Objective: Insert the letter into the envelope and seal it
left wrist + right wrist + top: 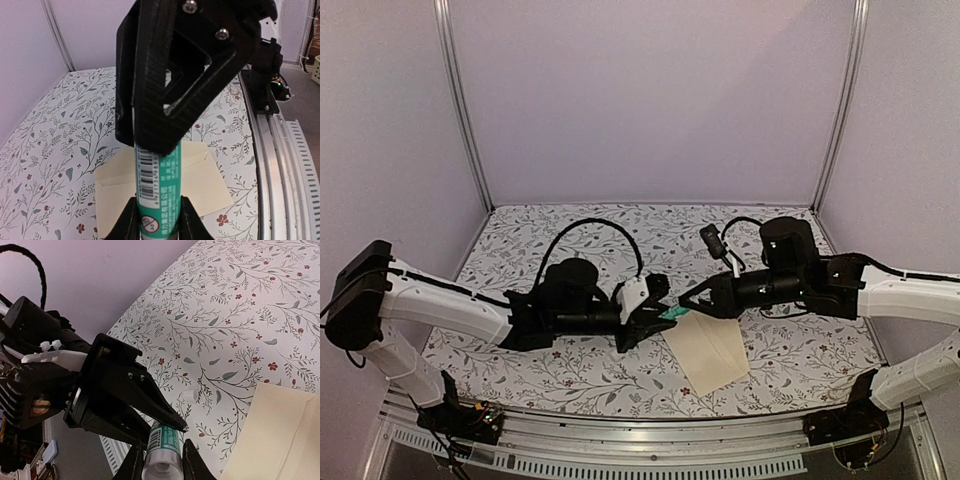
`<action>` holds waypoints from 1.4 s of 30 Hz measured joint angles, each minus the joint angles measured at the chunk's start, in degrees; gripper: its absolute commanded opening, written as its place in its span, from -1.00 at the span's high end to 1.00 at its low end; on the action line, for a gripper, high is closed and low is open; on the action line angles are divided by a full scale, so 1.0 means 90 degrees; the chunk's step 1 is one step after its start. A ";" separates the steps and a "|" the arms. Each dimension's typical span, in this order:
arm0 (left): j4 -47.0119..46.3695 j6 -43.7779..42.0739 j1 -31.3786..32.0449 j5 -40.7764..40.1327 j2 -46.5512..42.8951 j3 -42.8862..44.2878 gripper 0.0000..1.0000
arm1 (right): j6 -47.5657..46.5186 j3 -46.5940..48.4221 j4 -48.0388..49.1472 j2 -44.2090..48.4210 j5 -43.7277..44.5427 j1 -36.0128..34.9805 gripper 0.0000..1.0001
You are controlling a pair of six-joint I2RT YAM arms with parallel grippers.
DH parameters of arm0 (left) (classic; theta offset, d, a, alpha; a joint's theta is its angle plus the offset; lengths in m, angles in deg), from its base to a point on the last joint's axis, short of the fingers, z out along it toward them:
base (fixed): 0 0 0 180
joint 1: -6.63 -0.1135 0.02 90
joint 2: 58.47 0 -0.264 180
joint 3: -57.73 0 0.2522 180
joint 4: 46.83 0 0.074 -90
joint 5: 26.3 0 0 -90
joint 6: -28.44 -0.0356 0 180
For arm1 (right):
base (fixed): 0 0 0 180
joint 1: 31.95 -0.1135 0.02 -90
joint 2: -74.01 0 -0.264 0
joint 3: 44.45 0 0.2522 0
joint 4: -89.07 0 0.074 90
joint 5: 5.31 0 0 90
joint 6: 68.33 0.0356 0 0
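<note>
The cream envelope (710, 355) lies flat on the floral table just below both grippers; it also shows in the left wrist view (212, 175) and the right wrist view (280, 440). The letter is not in view. A green glue stick (672, 313) hangs in the air above the envelope's upper left corner, gripped from both ends. My left gripper (660, 318) is shut on one end (158, 200). My right gripper (688, 302) is shut on the other, clear-tipped end (161, 442). The stick's barcode label (147, 172) faces the left wrist camera.
A small white cap (189, 395) lies on the floral tablecloth (570, 365) near the envelope. Black cables (590, 228) arch over the left wrist. Metal frame posts (460, 100) and lilac walls close off the back and sides. A metal rail (650, 430) runs along the near edge.
</note>
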 measured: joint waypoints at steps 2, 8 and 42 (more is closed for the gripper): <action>-0.0019 0.0119 -0.0153 0.0527 -0.0063 -0.0056 1.00 | -0.0107 -0.0061 0.0114 0.0034 -0.0158 -0.0007 1.00; -0.0070 0.0357 -0.0430 0.1625 -0.0066 -0.0075 1.00 | -0.0277 -0.0126 0.0163 0.0126 -0.0410 -0.0051 1.00; -0.0022 -0.0087 -0.0418 0.1015 -0.0066 -0.0078 1.00 | 0.0036 0.0882 -0.1413 -0.0668 -0.0313 -0.0124 -0.20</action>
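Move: The left hand holds the glue stick by one end, its middle some 3 cm to the right, 1 cm ahead and 2 cm up. The right hand grips the white end, with the middle about 3 cm left, 1 cm back and 2 cm below. The envelope lies some 20 cm below the right hand, about 4 cm right and 1 cm ahead. The white cap on the table is roughly 14 cm left of that hand, level with it and 19 cm down. Still gripping the glue stick between them, both hands draw it back about 2 cm; then the right fingers open and let go of the white end. The right hand lifts some 3 cm, then sinks about 5 cm, fingers open and tipping slightly downward around that end, while the left keeps its hold, turns about 10 degrees clockwise, then eases forward again and half unwinds. ##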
